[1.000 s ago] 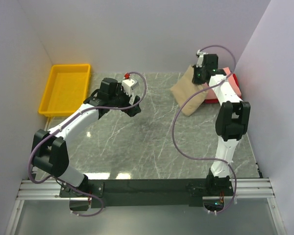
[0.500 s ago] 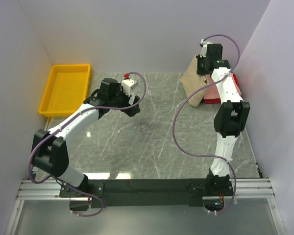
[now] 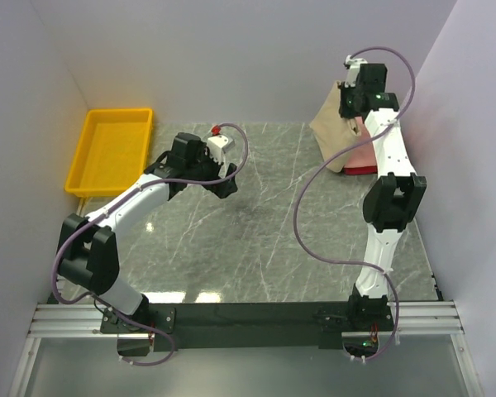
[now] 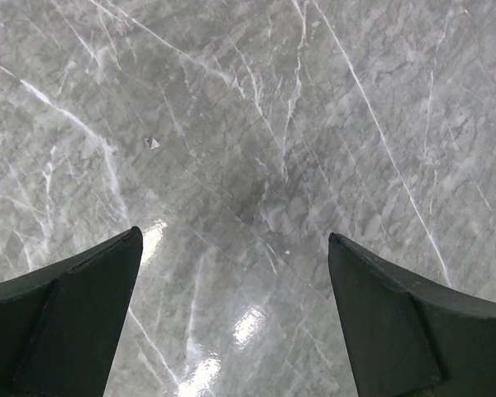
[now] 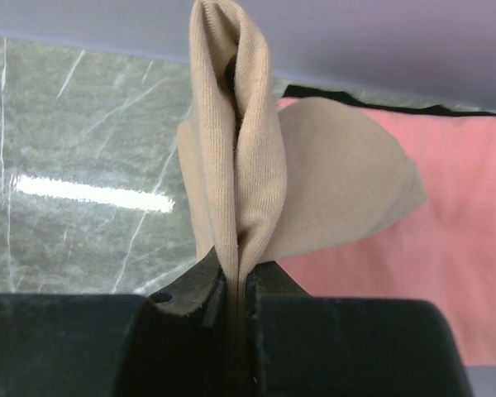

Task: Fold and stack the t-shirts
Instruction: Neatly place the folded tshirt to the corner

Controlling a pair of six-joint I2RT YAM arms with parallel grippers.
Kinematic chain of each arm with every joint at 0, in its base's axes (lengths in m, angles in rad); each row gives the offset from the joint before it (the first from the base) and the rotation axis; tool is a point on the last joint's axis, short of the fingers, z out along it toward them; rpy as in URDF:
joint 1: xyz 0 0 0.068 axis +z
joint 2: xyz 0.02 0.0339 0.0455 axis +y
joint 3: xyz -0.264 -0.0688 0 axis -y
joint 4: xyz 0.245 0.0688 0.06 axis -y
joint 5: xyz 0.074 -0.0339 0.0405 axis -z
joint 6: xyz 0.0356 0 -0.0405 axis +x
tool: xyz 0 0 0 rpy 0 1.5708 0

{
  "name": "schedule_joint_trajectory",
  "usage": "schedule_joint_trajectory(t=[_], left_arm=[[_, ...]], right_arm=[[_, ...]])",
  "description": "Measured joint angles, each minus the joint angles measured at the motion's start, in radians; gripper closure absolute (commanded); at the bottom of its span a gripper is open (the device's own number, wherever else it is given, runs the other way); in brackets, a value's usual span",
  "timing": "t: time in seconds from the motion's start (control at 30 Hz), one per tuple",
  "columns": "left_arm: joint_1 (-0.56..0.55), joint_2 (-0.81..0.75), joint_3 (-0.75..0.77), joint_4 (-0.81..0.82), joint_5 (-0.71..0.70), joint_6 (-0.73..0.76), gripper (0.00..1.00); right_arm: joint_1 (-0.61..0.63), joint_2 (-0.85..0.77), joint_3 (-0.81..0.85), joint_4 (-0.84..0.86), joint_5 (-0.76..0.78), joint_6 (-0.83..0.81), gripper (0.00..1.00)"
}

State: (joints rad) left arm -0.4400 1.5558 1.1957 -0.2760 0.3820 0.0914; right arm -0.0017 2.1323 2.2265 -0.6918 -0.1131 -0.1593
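My right gripper is raised at the back right corner, shut on a bunched fold of the tan t-shirt. The shirt hangs from it, its lower end draped over the salmon pink t-shirt. A red t-shirt shows as a thin edge under the pink one. In the right wrist view the tan t-shirt is pinched between the jaws of the right gripper, above the flat pink t-shirt. My left gripper hovers open over the bare marble; nothing lies between the fingers of that gripper.
A yellow plastic bin sits at the back left against the wall. White walls close in the table on the left, back and right. The grey marble tabletop stretches between the arms.
My right gripper has lifted the tan t-shirt higher and carried it toward the back right, over the pink one. The left arm has hardly moved.
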Motion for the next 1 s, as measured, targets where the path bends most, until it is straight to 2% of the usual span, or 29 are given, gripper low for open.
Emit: schedule_joint_trajectory(t=[0.2, 0.53, 1.0], left_arm=[[0.0, 0.017, 0.005, 0.0, 0.013, 0.0, 0.0], [0.0, 0.059, 0.043, -0.009, 0.021, -0.001, 0.01], [0.0, 0.116, 0.108, -0.058, 0.04, -0.001, 0.01]], right_arm=[[-0.046, -0.002, 0.109, -0.03, -0.032, -0.002, 1.0], [-0.078, -0.002, 0.113, -0.038, -0.072, -0.027, 1.0], [-0.201, 0.097, 0.101, 0.037, -0.064, -0.232, 1.0]])
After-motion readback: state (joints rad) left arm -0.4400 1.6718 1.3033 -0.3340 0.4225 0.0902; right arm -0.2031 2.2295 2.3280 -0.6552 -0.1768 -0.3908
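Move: The right fingers already hold the tan t-shirt bunched at one edge. The pink t-shirt, top of the stack it is meant for, has its middle about 13 cm to the right, 5 cm ahead and some 22 cm below that hand. The foot of the back wall is about 18 cm straight ahead, that of the right wall about 30 cm to the right, level with the hand. From the empty left hand the pink t-shirt lies some 26 cm ahead and 54 cm right. Keeping its pinch on the tan t-shirt, the right hand first lifts about 4 cm while easing some 3 cm to the right, and all but pauses there with the cloth hanging beside and partly over the stack. It then sweeps on to the right over the pink t-shirt towards the right wall, about 12 cm sideways in all, sinking back to its starting height with a small push forward and a slight roll that drops its left side, so as to lay the cloth over the pile. ##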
